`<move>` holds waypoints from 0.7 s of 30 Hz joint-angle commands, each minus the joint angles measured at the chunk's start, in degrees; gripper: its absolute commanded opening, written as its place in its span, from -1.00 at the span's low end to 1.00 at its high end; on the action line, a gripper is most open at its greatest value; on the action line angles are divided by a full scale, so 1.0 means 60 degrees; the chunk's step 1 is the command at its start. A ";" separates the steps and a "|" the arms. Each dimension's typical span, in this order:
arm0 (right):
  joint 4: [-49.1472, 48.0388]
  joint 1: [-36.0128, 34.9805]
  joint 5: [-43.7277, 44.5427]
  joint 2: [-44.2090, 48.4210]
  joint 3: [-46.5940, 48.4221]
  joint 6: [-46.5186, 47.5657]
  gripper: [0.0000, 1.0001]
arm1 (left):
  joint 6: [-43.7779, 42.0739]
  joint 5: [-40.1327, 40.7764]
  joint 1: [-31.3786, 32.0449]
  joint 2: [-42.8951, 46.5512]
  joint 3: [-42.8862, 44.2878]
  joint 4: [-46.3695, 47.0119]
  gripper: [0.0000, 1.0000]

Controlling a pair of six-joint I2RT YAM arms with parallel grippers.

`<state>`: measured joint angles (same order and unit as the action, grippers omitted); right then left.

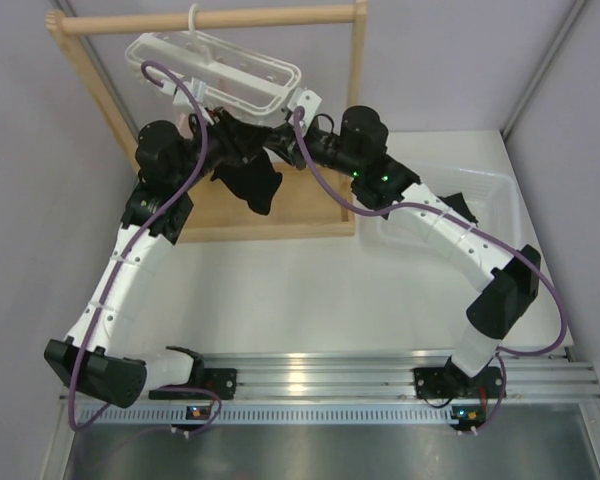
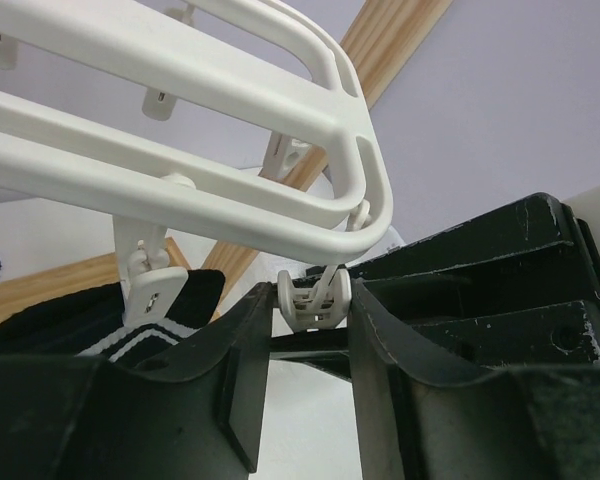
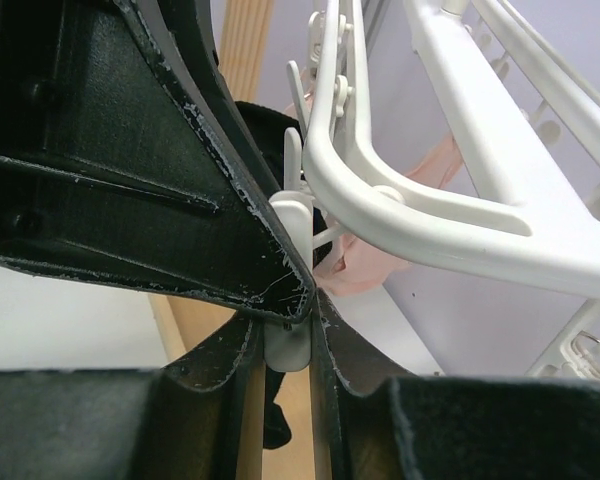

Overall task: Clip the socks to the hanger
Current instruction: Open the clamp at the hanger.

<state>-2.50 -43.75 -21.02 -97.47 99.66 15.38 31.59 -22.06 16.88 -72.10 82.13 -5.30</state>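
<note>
The white hanger hangs by its hook from the wooden rod, and both grippers meet just under its near end. In the left wrist view, the fingertips of my left gripper press both sides of a small white clip dangling from the hanger frame. My right gripper is shut on a white clip below the frame. A black sock hangs beneath the grippers. A neighbouring clip holds a black sock with white stripes.
The wooden rack has a flat base board and upright posts around the hanger. A pale pink cloth hangs behind the clips. A white bin stands at the right under the right arm.
</note>
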 commanded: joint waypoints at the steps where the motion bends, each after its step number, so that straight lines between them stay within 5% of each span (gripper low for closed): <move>1: -0.0564 -0.0004 0.0002 0.0073 0.0559 -0.0161 -1.00 | -0.0022 0.0131 -0.0031 0.0356 -0.0080 0.0122 -0.22; 12: -0.0535 -0.0004 -0.0277 0.0279 0.0134 -0.0029 -1.00 | 0.0608 0.0455 -0.0265 0.0356 -0.0065 0.1086 -0.27; 19: -0.0579 -0.0004 -0.0306 0.0366 0.0060 -0.0014 -1.00 | 0.0916 0.0309 -0.0382 0.0239 -0.0196 0.1293 -0.95; 21: -0.0564 -0.0004 -0.0306 0.0366 0.0060 -0.0029 -1.00 | 0.0916 0.0250 -0.0382 0.0224 -0.0240 0.1323 -1.00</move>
<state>-3.40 -43.75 -21.12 -97.51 99.77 15.44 36.18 -22.02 15.79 -71.59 81.32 -2.44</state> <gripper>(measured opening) 0.172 0.073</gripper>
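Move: The clamp under the hanger's near right corner stands upright between the left fingertips, practically at the left hand point; the corner itself is about 3 cm straight above. A neighbouring clamp hangs some 8 cm to the left and 3 cm farther out at much the same height. Its black sock hangs about 7 cm to the left, 2 cm ahead and 8 cm below. For the right hand, the clamp is 1 cm to its left, level fore and aft, its middle roughly 1 cm up. The left fingers, straddling the clamp at under half open, close nearly shut and squeeze its two handles together, firmly by the end, while that hand creeps up about 1 cm along the clamp towards the hanger and rolls slightly, its left side dipping. The right hand stays put close beneath the hanger's corner and keeps its unchanged pinch on the clamp's lower part, steadying it for the left fingers. ##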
